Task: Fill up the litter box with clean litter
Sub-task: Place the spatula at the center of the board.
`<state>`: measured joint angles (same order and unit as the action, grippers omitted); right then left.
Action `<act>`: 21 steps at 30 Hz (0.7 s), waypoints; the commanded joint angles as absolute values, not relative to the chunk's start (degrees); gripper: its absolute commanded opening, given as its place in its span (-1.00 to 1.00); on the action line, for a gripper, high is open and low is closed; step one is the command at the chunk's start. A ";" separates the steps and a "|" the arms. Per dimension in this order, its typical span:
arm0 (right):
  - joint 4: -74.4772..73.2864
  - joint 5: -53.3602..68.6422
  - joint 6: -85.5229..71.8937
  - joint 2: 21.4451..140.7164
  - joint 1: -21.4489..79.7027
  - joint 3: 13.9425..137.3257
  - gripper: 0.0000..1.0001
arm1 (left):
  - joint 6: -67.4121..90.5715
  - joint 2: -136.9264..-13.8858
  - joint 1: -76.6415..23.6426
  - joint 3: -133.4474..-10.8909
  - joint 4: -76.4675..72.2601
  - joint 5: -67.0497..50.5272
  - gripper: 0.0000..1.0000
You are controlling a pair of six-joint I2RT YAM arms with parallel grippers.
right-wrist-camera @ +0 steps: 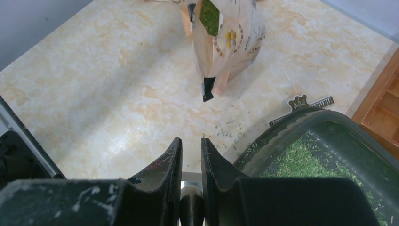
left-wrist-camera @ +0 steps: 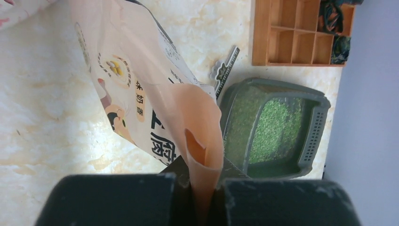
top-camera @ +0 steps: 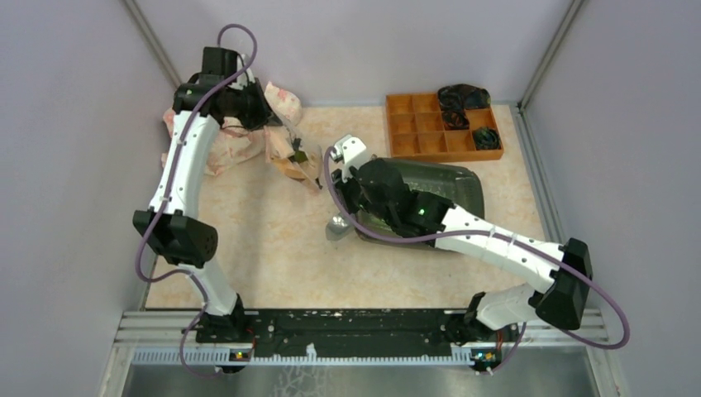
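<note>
The litter box (top-camera: 463, 184) is a dark shallow tray right of centre, with clean litter (left-wrist-camera: 273, 127) spread as green granules over part of its floor (right-wrist-camera: 301, 160). A peach printed bag (top-camera: 291, 157) hangs tilted left of the box, and a green patch shows on its side (right-wrist-camera: 210, 14). My left gripper (left-wrist-camera: 207, 188) is shut on the bag's upper paper edge. My right gripper (right-wrist-camera: 191, 141) hangs at the box's left rim, shut on the dark handle of a grey metal scoop (top-camera: 337, 225), whose bowl hangs above the table.
An orange compartmented organiser (top-camera: 430, 124) with dark items sits behind the box. Crumpled pink-white paper (top-camera: 231, 145) lies at the back left. Loose granules (right-wrist-camera: 230, 129) are scattered on the marble table. A dark notched strip (right-wrist-camera: 306, 102) lies by the box's corner. Grey walls enclose three sides.
</note>
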<state>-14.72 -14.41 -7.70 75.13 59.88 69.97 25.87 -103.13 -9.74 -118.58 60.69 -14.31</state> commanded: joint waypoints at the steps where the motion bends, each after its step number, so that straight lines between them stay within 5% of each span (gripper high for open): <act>1: -5.86 -16.85 -8.61 77.75 60.12 70.47 -1.00 | 25.48 -99.23 -8.17 -123.34 60.38 -16.95 -1.00; 10: 7.47 -15.89 -9.15 83.43 59.98 63.04 -1.00 | 25.64 -97.44 -6.96 -122.80 60.11 -17.59 -1.00; 21: 5.56 -17.00 -15.61 71.68 61.74 43.32 -1.00 | 25.85 -96.61 -6.94 -119.71 57.88 -18.97 -1.00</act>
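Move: The right hand holds the spatula by its handle. The patch of bare table where it is to go lies roughly 18 cm below, about 3 cm ahead and 5 cm to the left. The litter box is centred some 20 cm right and 9 cm ahead of that hand; the litter bag is about 17 cm ahead and 13 cm left, middle some 7 cm lower. From the left hand, the patch is about 15 cm back, 11 cm right and 20 cm down. Keeping its pinch on the handle, the right hand lowers the spatula beside the box's near-left side until the blade seems to meet the table. It sinks about 8 cm in all, first drifting some 3 cm forward and 3 cm left, then coming back over the same ground. The left hand keeps the bag pinched by its top edge, lifting it about 2 cm while easing slightly left and back. ##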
